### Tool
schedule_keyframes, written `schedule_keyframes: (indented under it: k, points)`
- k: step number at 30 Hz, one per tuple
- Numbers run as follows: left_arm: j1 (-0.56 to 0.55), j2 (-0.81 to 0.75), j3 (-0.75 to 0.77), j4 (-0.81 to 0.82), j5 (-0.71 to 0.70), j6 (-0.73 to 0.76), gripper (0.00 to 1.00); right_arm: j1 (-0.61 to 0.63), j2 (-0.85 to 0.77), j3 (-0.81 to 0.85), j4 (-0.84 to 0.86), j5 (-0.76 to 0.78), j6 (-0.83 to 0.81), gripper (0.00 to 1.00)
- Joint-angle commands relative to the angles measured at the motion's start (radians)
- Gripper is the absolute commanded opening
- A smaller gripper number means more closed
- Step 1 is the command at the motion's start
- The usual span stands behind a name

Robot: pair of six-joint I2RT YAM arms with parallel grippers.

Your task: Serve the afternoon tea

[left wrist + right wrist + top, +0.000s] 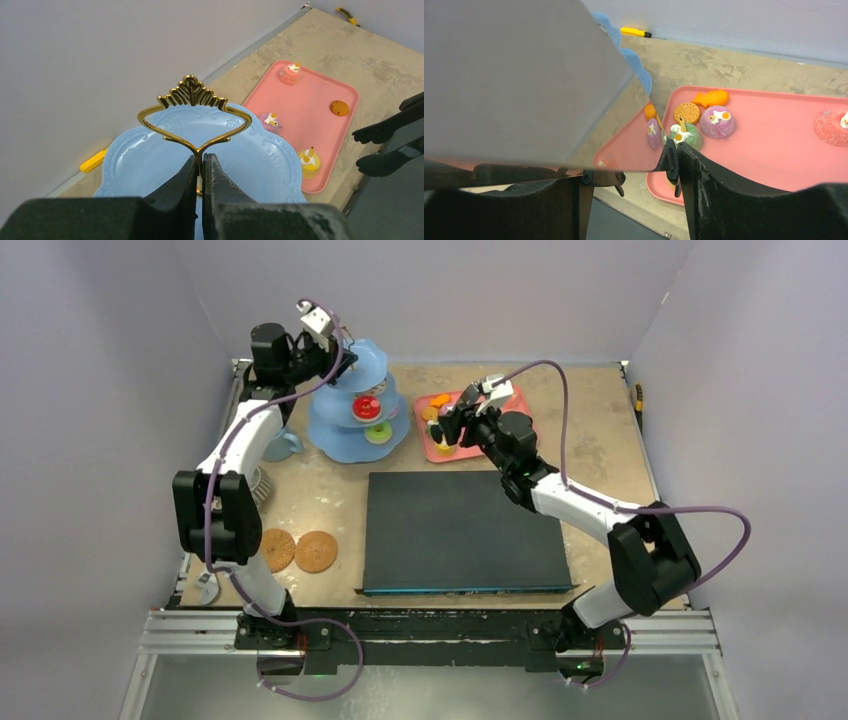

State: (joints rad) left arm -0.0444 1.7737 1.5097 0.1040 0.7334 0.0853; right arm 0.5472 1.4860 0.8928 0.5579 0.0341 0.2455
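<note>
The light-blue three-tier stand (345,440) is at the back left, with a red cake (367,407) on its middle tier and a green one (378,433) on the bottom tier. My left gripper (202,162) is shut on the stem of the stand's gold handle (192,100), above the empty top tier (150,160). My right gripper (629,172) is partly open around the shiny black-tipped tongs (524,75). Their tips (385,147) hang over the near left end of the pink tray (774,150). The tray holds a green cake (691,136), purple (717,121), red (831,127) and yellow (309,161) cakes. The light-blue mug (283,445) is left of the stand.
A big flat black box (460,530) fills the table's middle. Two round woven coasters (297,550) lie at the front left. A yellow screwdriver (636,32) lies by the back wall. A biscuit (687,112) and an orange fish-shaped piece (710,98) share the tray.
</note>
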Motion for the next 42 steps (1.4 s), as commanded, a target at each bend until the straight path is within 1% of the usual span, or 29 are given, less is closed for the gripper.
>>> schedule_keyframes:
  k: [1, 6, 9, 12, 19, 25, 31, 34, 35, 37, 39, 40, 42]
  points:
    - [-0.032, -0.098, -0.056, 0.146, -0.192, -0.046, 0.0, -0.007, 0.012, 0.004, 0.067, 0.016, -0.022, 0.61]
    - [-0.056, -0.133, -0.119, 0.198, -0.386, -0.078, 0.0, -0.01, 0.046, 0.013, 0.077, 0.027, -0.029, 0.62]
    - [-0.066, -0.148, -0.144, 0.206, -0.53, -0.113, 0.0, -0.01, 0.073, 0.017, 0.087, 0.035, -0.034, 0.62]
    - [-0.085, -0.16, -0.173, 0.216, -0.63, -0.125, 0.0, -0.01, 0.108, 0.029, 0.096, 0.038, -0.041, 0.62]
    - [-0.123, -0.163, -0.214, 0.238, -0.69, -0.187, 0.0, -0.01, 0.169, 0.057, 0.116, 0.111, -0.092, 0.62]
    - [-0.138, -0.15, -0.189, 0.206, -0.703, -0.243, 0.0, -0.011, 0.211, 0.083, 0.112, 0.13, -0.117, 0.66]
    - [-0.138, -0.167, -0.157, 0.106, -0.716, -0.215, 0.32, -0.01, 0.279, 0.122, 0.119, 0.117, -0.118, 0.66]
    - [-0.138, -0.186, -0.155, 0.053, -0.707, -0.199, 0.46, -0.01, 0.306, 0.138, 0.125, 0.107, -0.117, 0.66]
    - [-0.138, -0.191, -0.152, 0.032, -0.695, -0.194, 0.52, -0.01, 0.314, 0.143, 0.124, 0.106, -0.117, 0.66]
    - [-0.138, -0.203, -0.135, -0.024, -0.67, -0.182, 0.71, -0.01, 0.333, 0.153, 0.121, 0.102, -0.118, 0.66]
    - [-0.139, -0.222, -0.124, -0.08, -0.65, -0.16, 0.85, -0.01, 0.347, 0.162, 0.114, 0.097, -0.119, 0.65]
    - [-0.138, -0.232, -0.118, -0.12, -0.641, -0.145, 0.89, -0.01, 0.353, 0.165, 0.11, 0.091, -0.12, 0.65]
    - [-0.139, -0.253, -0.102, -0.218, -0.622, -0.108, 0.93, -0.011, 0.361, 0.166, 0.108, 0.086, -0.12, 0.63]
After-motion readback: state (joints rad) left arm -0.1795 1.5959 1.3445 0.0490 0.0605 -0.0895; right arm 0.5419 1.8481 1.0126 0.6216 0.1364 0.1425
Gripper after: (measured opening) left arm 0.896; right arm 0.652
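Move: The left gripper already holds the gold stem of the cake stand. The stand's middle hangs about 15 cm below it, practically straight under; the blue mug is some 17 cm to its left, 4 cm back and 25 cm lower. The right gripper holds the tongs. From it the yellow cake lies about 6 cm ahead, 3 cm left and 21 cm below, with the green cake some 6 cm beyond that cake and 2 cm farther left. Bring the left gripper down and left about 5 cm, turning some 30 degrees counter-clockwise with the stem still gripped, to set the stand down; then open the fingers wide and ease up and slightly back off the stem. Meanwhile lower the tongs with the right gripper about 11 cm and 6 cm forward, rolling its left side down slightly, until their tips straddle the yellow cake. ##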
